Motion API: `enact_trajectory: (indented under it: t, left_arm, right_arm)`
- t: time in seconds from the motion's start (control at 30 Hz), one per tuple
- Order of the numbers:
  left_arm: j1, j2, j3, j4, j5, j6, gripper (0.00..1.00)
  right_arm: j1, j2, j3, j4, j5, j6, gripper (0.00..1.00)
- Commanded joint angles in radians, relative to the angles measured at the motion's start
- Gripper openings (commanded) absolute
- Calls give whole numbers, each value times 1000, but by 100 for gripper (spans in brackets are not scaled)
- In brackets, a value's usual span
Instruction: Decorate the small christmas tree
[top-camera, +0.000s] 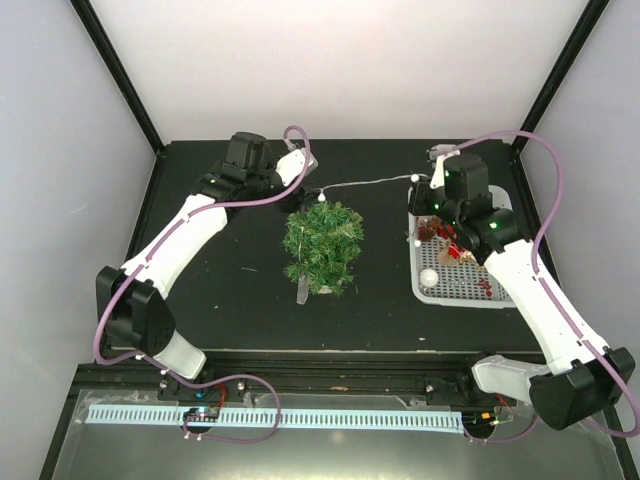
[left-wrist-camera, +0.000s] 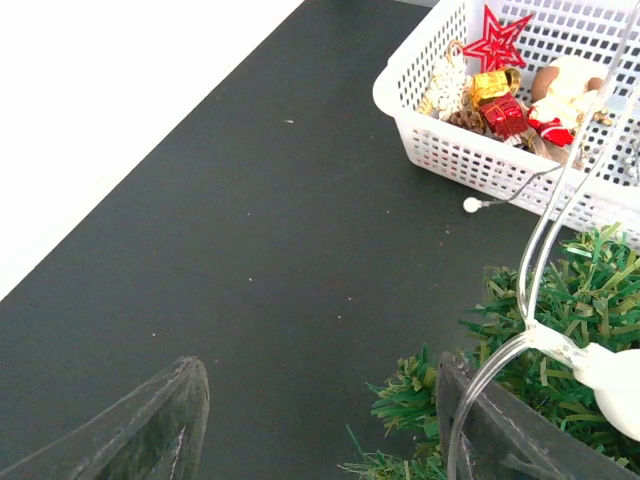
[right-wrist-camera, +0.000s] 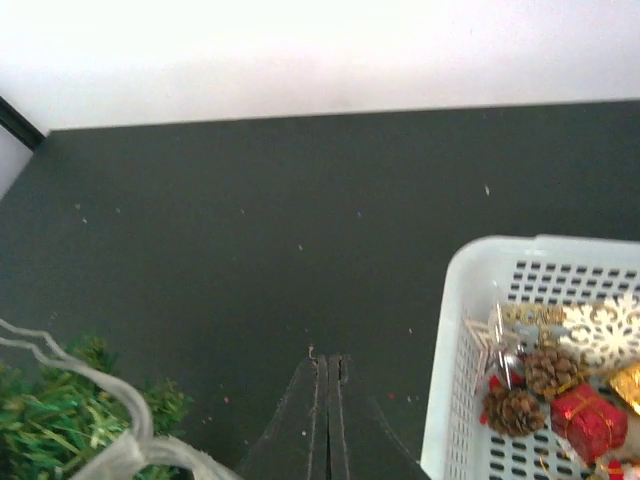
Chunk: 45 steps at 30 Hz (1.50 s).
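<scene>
The small christmas tree (top-camera: 322, 247) stands mid-table, bushy and dark green, with a pale tag at its foot. A clear light string (top-camera: 370, 182) with white bulbs runs from the treetop toward the basket. My left gripper (top-camera: 310, 192) hovers at the tree's far top edge. In the left wrist view it (left-wrist-camera: 320, 425) is open, and the string (left-wrist-camera: 535, 270) drapes across its right finger (left-wrist-camera: 490, 430), a white bulb (left-wrist-camera: 612, 375) lying on the branches (left-wrist-camera: 570, 320). My right gripper (top-camera: 430, 192) hangs by the basket's far left corner. Its jaws (right-wrist-camera: 328, 368) are shut on the light string.
A white mesh basket (top-camera: 425, 285) at the right holds ornaments: a red star (left-wrist-camera: 497, 42), pine cones (right-wrist-camera: 515, 410), small red and gold gift boxes (left-wrist-camera: 503, 112) and a white ball (top-camera: 429, 277). Dark tabletop lies left of the tree. White walls close in the back and sides.
</scene>
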<state>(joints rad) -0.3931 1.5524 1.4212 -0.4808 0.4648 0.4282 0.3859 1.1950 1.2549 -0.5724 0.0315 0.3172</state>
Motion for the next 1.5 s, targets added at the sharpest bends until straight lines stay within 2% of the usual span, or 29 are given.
enact_trajectory:
  t: [0.0,0.2,0.27,0.3,0.47,0.53,0.87,1.17,1.3,1.47]
  left_arm:
    - [17,-22,41,-14,67,-18,64]
    - [25,-20,44,-29,139,-20,65]
    - [35,-20,48,-40,188,-14,71]
    - [38,-20,51,-53,216,-4,81]
    - [52,-35,42,-58,237,5,86]
    - [64,-39,41,-49,228,-5,98]
    - [128,-52,47,-30,272,-59,99]
    - [194,-88,38,5,281,-103,99]
    - [199,-128,29,-9,282,-74,99]
    - [196,-252,3,-71,329,7,99]
  right_arm:
    - [-4,-10,-59,-41,52,30,1]
    - [-4,13,-97,-58,28,48,1]
    - [-4,15,-116,-51,23,52,1]
    - [-3,12,-126,-46,22,54,1]
    - [-4,3,-166,-31,33,65,1]
    - [-4,4,-171,-30,35,68,1]
    - [-4,20,-170,-30,32,88,1]
    - [19,-103,-288,-41,3,89,1]
    - [89,-134,-312,-80,37,90,1]
    - [238,-160,-332,-117,80,127,1]
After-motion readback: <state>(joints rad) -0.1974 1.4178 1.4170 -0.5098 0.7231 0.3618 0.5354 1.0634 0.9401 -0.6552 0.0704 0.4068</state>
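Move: Just in front of the left fingers, with wire from the string lights looped over one of them, the christmas tree's middle lies about 9 cm back, 5 cm to the right and 15 cm down. A white bulb hangs some 3 cm to that hand's right, level with it, and the battery box is about 11 cm back and 20 cm below. From the right hand, which holds the string, the tree is 21 cm left, 6 cm back and 18 cm below; the basket lies 14 cm right, 2 cm farther out and 27 cm down. Sinking about 9 cm with its fingertips tipping down, the shut right hand keeps its hold and takes the string down at the tree's right, then draws back some 5 cm, veering slightly left at the end. The left hand eases back a little, opens fully, then leaves the tree up and to the left by about 5 cm each way, rolling its left side down a bit as the wire comes free of its finger. ##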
